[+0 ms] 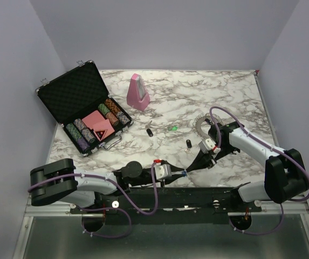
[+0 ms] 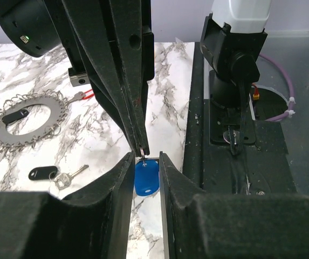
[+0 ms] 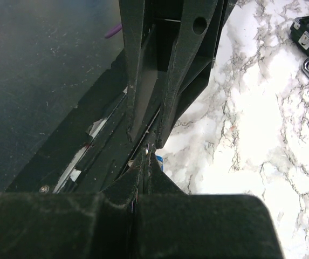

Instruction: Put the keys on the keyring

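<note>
A blue-capped key (image 2: 146, 178) hangs well above the marble near the table's front edge. My right gripper (image 3: 145, 155) is shut on the small wire ring at the key's top. My left gripper (image 2: 146, 160) is closing, with a finger on each side of the blue cap. In the top view the two grippers meet at the blue key (image 1: 184, 174). The keyring (image 2: 3, 129), a flat silver ring with wire loops round its rim, lies behind on the right half of the table (image 1: 200, 127). A black-capped key (image 2: 15, 116) rests on it. Another black-capped key (image 2: 43, 172) lies loose in front of it.
An open black poker-chip case (image 1: 84, 110) stands at the back left with a pink metronome (image 1: 137, 93) beside it. A loose black-capped key (image 1: 149, 131) and a small green piece (image 1: 172, 128) lie mid-table. The dark base rail (image 2: 224, 162) runs along the near edge.
</note>
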`<action>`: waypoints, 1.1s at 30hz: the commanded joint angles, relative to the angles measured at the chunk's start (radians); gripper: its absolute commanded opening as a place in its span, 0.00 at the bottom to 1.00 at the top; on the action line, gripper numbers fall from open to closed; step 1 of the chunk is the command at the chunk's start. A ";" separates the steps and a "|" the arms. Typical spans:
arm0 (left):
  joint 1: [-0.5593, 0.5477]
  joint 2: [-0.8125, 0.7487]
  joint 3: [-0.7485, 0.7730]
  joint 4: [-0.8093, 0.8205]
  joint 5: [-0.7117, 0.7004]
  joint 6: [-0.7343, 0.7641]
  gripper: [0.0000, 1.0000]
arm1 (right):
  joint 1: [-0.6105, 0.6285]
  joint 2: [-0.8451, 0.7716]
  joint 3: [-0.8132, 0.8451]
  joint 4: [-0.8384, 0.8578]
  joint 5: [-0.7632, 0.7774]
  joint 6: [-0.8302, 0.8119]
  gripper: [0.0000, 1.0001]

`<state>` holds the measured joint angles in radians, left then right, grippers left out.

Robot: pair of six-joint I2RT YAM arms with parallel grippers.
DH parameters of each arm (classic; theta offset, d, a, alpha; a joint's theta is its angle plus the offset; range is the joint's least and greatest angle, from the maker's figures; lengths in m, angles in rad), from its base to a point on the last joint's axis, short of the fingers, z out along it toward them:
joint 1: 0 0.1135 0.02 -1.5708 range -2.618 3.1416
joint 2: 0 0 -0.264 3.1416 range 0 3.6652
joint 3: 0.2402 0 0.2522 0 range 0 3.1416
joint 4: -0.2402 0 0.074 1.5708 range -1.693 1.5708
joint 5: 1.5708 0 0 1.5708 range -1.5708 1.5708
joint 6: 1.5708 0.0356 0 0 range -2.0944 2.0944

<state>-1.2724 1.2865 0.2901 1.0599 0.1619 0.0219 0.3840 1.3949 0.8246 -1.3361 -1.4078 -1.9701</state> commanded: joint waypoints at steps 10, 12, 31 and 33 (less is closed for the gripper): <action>-0.010 0.034 0.023 0.009 0.004 -0.017 0.26 | -0.005 -0.019 0.001 -0.011 -0.046 -0.062 0.00; -0.012 0.034 0.026 0.003 0.001 -0.017 0.22 | -0.007 -0.020 0.002 -0.008 -0.048 -0.061 0.00; -0.007 -0.090 0.159 -0.530 -0.076 -0.059 0.00 | -0.005 -0.034 0.013 0.057 0.004 0.088 0.22; -0.004 -0.111 0.190 -0.630 -0.082 -0.053 0.00 | -0.005 -0.039 0.021 0.080 0.024 0.140 0.27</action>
<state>-1.2774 1.2327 0.4084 0.7265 0.1127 -0.0200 0.3775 1.3788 0.8246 -1.3178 -1.3991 -1.9182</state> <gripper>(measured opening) 0.007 0.242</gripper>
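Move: The blue key tag hangs by its metal loop from the right hand's shut fingertips, its middle about 1 cm to that hand's left and 2 cm below. From the open left hand it lies level fore and aft, some 2 cm to the right and 2 cm lower. On the table, about 13 cm below the left hand, the black fob lies some 15 cm ahead and 3 cm right, and the round metal ring about 24 cm ahead and 11 cm right. The blue tag's metal loop is taken over at the right fingertips: the left hand eases down about 1 cm and slightly right, and its fingers close and pinch the loop. It then drifts a little forward, fingertips tipping down some 10 degrees, while the right hand stays in place and, near the end, opens its fingers partway to let go. ##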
